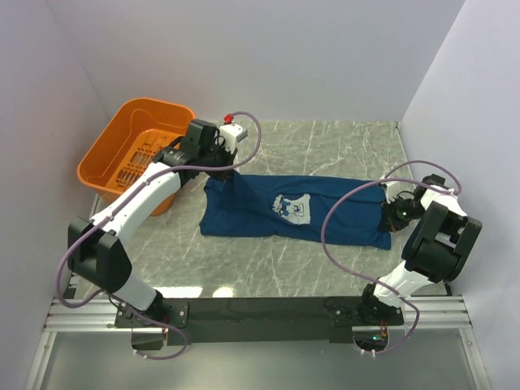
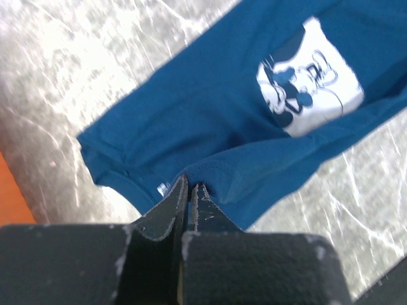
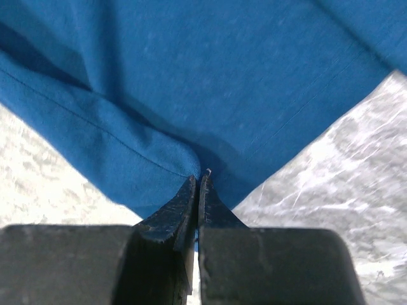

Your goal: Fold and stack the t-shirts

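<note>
A dark navy-blue t-shirt [image 1: 268, 213] lies stretched across the middle of the marble table, its pale mouse print [image 1: 292, 208] facing up. My left gripper [image 1: 219, 172] is shut on the shirt's far left corner; in the left wrist view the cloth [image 2: 210, 108] bunches at the closed gripper tips [image 2: 192, 185]. My right gripper [image 1: 388, 213] is shut on the shirt's right end. The right wrist view shows the hem [image 3: 121, 140] pinched at the closed tips [image 3: 198, 178]. The shirt lies mostly on the table between the two grips.
An orange plastic basket [image 1: 130, 150] stands at the back left corner, close behind the left arm. White walls close in the table on the left, back and right. The black mounting rail [image 1: 260, 310] runs along the near edge.
</note>
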`<state>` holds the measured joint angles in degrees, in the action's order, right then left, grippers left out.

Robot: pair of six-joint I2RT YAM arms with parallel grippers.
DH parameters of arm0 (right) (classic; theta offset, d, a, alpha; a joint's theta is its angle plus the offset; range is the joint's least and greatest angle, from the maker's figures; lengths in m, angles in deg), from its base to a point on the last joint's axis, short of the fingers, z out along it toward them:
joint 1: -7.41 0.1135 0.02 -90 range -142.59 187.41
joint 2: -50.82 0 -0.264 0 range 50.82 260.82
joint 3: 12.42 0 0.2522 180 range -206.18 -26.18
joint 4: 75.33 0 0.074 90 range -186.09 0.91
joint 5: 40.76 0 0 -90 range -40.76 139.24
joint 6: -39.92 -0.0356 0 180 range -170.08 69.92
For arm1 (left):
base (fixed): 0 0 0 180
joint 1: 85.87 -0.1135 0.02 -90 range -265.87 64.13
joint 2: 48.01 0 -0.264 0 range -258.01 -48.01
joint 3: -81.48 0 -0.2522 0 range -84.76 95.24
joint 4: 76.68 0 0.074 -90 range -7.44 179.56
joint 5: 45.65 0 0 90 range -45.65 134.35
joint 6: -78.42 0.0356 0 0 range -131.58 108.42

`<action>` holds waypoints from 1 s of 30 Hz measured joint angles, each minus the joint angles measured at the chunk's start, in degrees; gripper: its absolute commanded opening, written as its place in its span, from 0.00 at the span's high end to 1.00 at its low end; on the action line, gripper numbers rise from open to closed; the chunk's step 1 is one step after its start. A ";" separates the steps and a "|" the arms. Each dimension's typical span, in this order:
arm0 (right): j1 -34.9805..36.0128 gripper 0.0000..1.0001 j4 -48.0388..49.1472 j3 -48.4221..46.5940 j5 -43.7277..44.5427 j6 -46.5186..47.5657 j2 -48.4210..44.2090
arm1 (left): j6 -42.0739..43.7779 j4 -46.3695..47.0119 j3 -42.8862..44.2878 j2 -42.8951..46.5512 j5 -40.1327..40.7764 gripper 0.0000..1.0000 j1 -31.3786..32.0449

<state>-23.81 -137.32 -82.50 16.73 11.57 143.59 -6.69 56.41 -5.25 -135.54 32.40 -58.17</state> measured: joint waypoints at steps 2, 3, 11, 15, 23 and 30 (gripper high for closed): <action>0.50 1.00 1.22 0.00 0.02 -1.42 0.04 | 0.26 0.74 1.16 -1.44 -0.02 1.00 -0.26; 0.63 1.00 1.81 0.00 0.00 -2.14 0.04 | 0.39 1.25 1.66 -2.23 -0.02 1.00 -0.37; 0.98 1.00 5.53 -0.90 -0.02 -6.51 0.46 | 0.68 3.06 2.16 -5.86 1.09 1.00 -1.05; 0.98 1.00 6.99 -1.01 -0.11 -8.07 0.48 | 1.73 3.87 2.84 -7.56 2.75 1.00 -1.18; 1.42 1.00 8.74 -1.01 -0.50 -10.08 0.92 | 2.91 5.09 5.66 -10.99 5.14 1.00 -1.27; 2.99 1.00 11.43 -1.03 -0.33 -13.51 2.32 | 3.02 8.13 3.67 -10.56 8.44 1.00 -1.27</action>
<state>-20.82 -125.88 -83.52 16.40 -1.94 145.90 -3.68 64.54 -1.58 -146.10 40.84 -59.43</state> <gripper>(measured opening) 0.023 0.021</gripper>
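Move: The left hand holds a gathered part of the t-shirt's near side up in the air; the shirt's far edge lies about 7 cm ahead of it and some 17 cm below. From that hand, the Mickey print is about 20 cm to the right and 4 cm back, the orange bin some 12 cm ahead and 27 cm left. The right hand, low over the cloth with its near layer pinched, has the far edge about 15 cm ahead and the print 6 cm ahead, 28 cm left. Forward with both hands, carrying the t-shirt's near layer over towards its far edge: the left goes about 7 cm out and sinks some 3 cm as its wrist turns slightly, while the right travels about 4 cm at nearly the same low height, turning a little clockwise. Both grippers stay shut on the cloth. ##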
